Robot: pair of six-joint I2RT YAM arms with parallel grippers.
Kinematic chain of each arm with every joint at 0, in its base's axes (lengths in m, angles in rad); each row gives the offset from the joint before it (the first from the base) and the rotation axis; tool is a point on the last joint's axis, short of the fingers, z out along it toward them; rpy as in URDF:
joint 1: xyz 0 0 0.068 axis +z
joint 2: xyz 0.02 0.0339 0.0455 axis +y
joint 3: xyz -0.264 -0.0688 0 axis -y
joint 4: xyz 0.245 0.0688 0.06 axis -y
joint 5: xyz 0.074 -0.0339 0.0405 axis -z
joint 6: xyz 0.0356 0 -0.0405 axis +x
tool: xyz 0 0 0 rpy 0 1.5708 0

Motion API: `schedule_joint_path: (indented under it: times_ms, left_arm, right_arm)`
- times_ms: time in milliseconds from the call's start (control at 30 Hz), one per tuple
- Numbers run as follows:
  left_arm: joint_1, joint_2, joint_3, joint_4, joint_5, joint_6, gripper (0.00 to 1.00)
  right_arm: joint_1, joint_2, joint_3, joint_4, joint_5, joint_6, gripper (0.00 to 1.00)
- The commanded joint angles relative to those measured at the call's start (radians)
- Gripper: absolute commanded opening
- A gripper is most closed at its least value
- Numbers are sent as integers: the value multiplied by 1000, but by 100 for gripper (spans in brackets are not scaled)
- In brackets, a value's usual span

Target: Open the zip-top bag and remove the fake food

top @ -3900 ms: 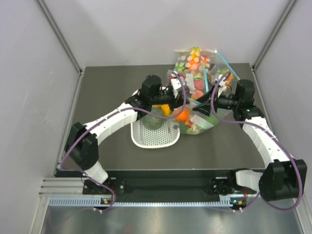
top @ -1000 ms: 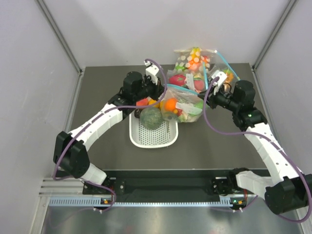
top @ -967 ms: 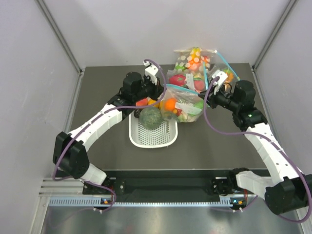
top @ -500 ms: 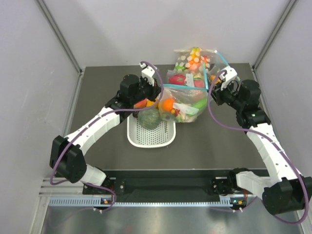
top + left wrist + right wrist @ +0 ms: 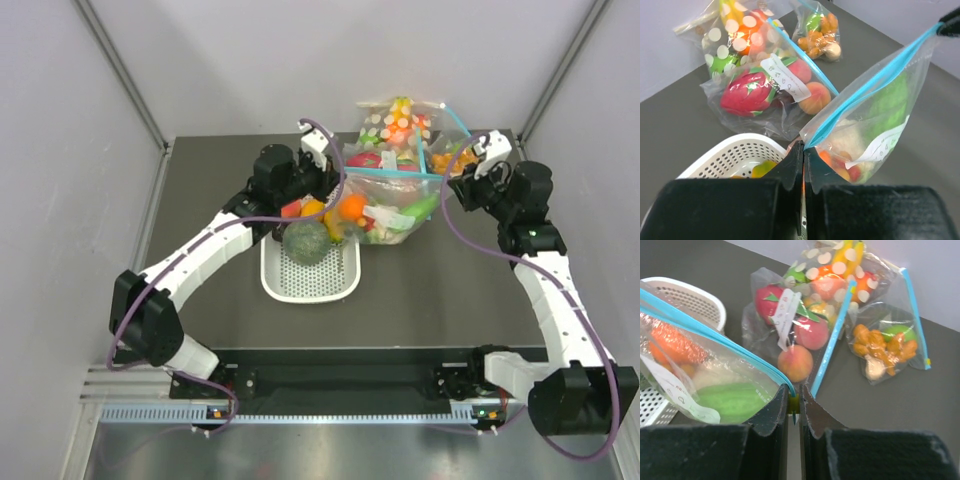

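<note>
The zip-top bag (image 5: 388,208) hangs stretched between my two grippers, its light-blue zip strip (image 5: 866,86) pulled taut. My left gripper (image 5: 334,186) (image 5: 804,145) is shut on the bag's left top corner. My right gripper (image 5: 452,186) (image 5: 794,390) is shut on the strip's other end, with a yellow-green slider tab (image 5: 794,401) between the fingers. Inside the bag lies the fake food: a round orange fruit (image 5: 674,347), a long green vegetable (image 5: 731,401) and a white lumpy piece (image 5: 844,136).
A white perforated basket (image 5: 312,278) below the left gripper holds a grey-green melon ball (image 5: 305,240). Behind lie a dragon-fruit bag (image 5: 760,91), a polka-dot bag (image 5: 400,120) and a small bag of orange pieces (image 5: 886,347). Grey walls enclose the table.
The right gripper has drawn rightward and back with its end of the strip. The bag still hangs over the basket's edge and is stretched tighter. The left gripper holds its corner.
</note>
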Motion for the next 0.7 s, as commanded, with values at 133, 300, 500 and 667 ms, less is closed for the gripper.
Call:
schedule_joint_path:
  times_ms: [133,300,500,667]
  left_arm:
    - [-116,94,137,61,26,111,0]
    - [-179,105,111,107,57,104,0]
    - [-214,76,10,192,132,19,0]
    - [-278,98,-78,295,152,-36,0]
  right_arm:
    - [-66,56,111,46,92,36,0]
    - [-66,119,145,69,93,74,0]
    - [-66,202,154,132,82,151,1]
    - [-61,272,134,211,62,237,2]
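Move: Both shut grippers already hold the bag's zip edge, right hand some 24 cm right of the left. The bare table for the left corner lies about 12 cm right, 8 back and 20 below the left hand; the basket's middle is 6 cm back, 7 left, 18 below. From the right hand, the nugget bag is some 16 cm ahead, 6 right; the peach bag 11 ahead, 10 left; both about 18 below. Keep both grippers pinched on the zip edge. Swing the left gripper some 11 cm right, away from over the basket, curving about 8 cm back and finally down, turning about 20 degrees clockwise. Meanwhile send the right gripper some 6 cm forward towards the nugget bag, easing right at first and sinking late while it turns slightly clockwise and tips. ##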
